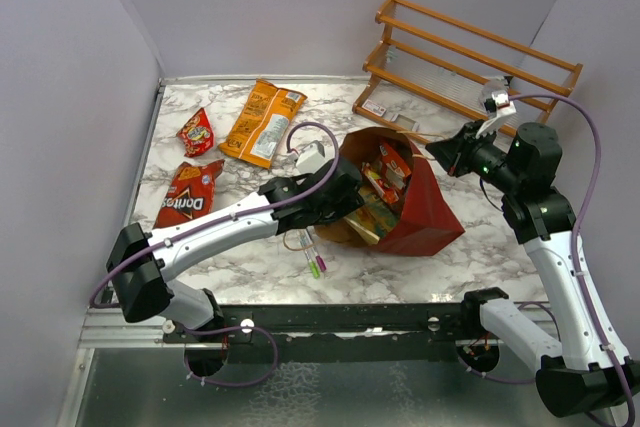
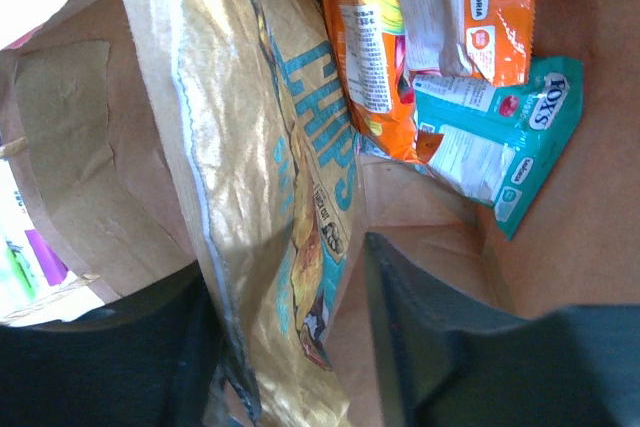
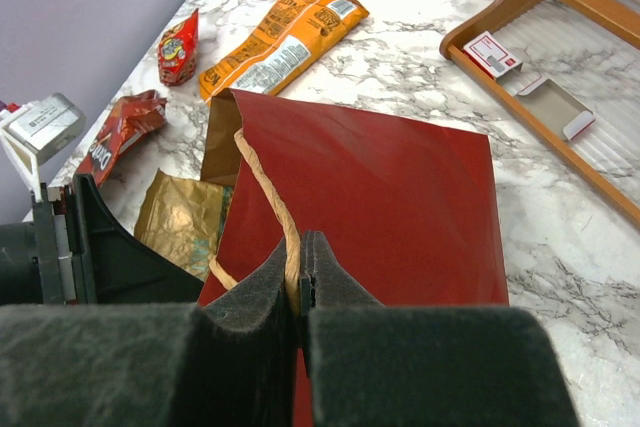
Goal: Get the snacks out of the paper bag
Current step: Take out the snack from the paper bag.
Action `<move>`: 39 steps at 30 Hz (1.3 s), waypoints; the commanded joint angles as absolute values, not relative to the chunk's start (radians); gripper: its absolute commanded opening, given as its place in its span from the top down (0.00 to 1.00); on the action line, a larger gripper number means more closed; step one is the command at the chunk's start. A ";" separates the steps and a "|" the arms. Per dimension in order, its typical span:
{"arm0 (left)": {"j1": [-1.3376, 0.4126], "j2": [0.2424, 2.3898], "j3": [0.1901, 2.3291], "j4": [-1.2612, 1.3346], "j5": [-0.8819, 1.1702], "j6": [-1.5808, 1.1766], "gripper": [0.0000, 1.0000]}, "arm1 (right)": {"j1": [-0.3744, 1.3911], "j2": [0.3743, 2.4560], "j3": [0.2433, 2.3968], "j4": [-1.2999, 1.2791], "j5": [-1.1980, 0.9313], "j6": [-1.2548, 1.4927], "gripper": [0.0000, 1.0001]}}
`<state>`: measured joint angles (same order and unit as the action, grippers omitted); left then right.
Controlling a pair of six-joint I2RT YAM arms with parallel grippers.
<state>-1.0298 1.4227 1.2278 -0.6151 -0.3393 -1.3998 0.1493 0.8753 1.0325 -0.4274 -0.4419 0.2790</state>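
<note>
The red paper bag (image 1: 428, 209) lies on its side, mouth toward my left gripper (image 1: 345, 197). That gripper reaches into the mouth, fingers apart around the tan-and-teal chip bag (image 2: 270, 177), and the right finger (image 2: 440, 347) stands off it. Deeper inside lie an orange packet (image 2: 440, 17) and a teal packet (image 2: 500, 137). My right gripper (image 3: 302, 257) is shut on the bag's string handle (image 3: 262, 182), holding the red upper side (image 3: 380, 207) up. Out on the table lie a Doritos bag (image 1: 188, 194), an orange chip bag (image 1: 262, 122) and a small red packet (image 1: 197, 131).
Two marker pens (image 1: 314, 263) lie in front of the bag's mouth. A wooden slatted rack (image 1: 470, 57) stands at the back right, with small cards (image 3: 493, 54) by its foot. Grey walls close in the left, back and right sides.
</note>
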 commanded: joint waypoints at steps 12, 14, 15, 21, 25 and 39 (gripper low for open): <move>-1.043 1.412 1.342 -0.623 -0.422 -1.285 1.00 | 0.152 0.853 1.016 -0.428 -0.424 0.267 0.99; -1.043 1.396 1.350 -0.598 -0.432 -1.253 1.00 | 0.152 0.851 1.016 -0.430 -0.417 0.268 0.99; -1.043 1.390 1.371 -0.585 -0.435 -1.240 1.00 | 0.152 0.849 1.016 -0.430 -0.415 0.268 0.99; -1.043 1.366 1.450 -0.474 -0.434 -1.103 1.00 | 0.152 0.833 1.009 -0.434 -0.373 0.268 0.99; -1.042 1.347 1.494 -0.394 -0.405 -0.990 1.00 | 0.152 0.822 1.007 -0.441 -0.339 0.268 0.99; -1.043 1.093 1.498 -0.135 -0.275 -0.571 1.00 | 0.151 0.815 1.003 -0.438 -0.337 0.268 0.99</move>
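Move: The chips packet stands on edge in the paper bag, already between the left hand's open fingers; its middle is about 3 cm ahead, 1 cm left and 4 cm below. The orange snack packs lie some 8 cm ahead, 6 cm right and 7 cm lower than that hand, the teal packet about 4 cm ahead, 9 cm right and 9 cm below. From the right hand the chips packet is roughly 14 cm left, 5 cm back and 15 cm down. The left fingers shut on the rim of the chips packet, sinking a centimetre as they close, then pull it steeply up out of the bag's mouth, some 25 cm, with the wrist tipping up about 45 degrees until the fingers point nearly level. The right hand keeps its pinch on the bag's handle, easing only about 1.5 cm right. ##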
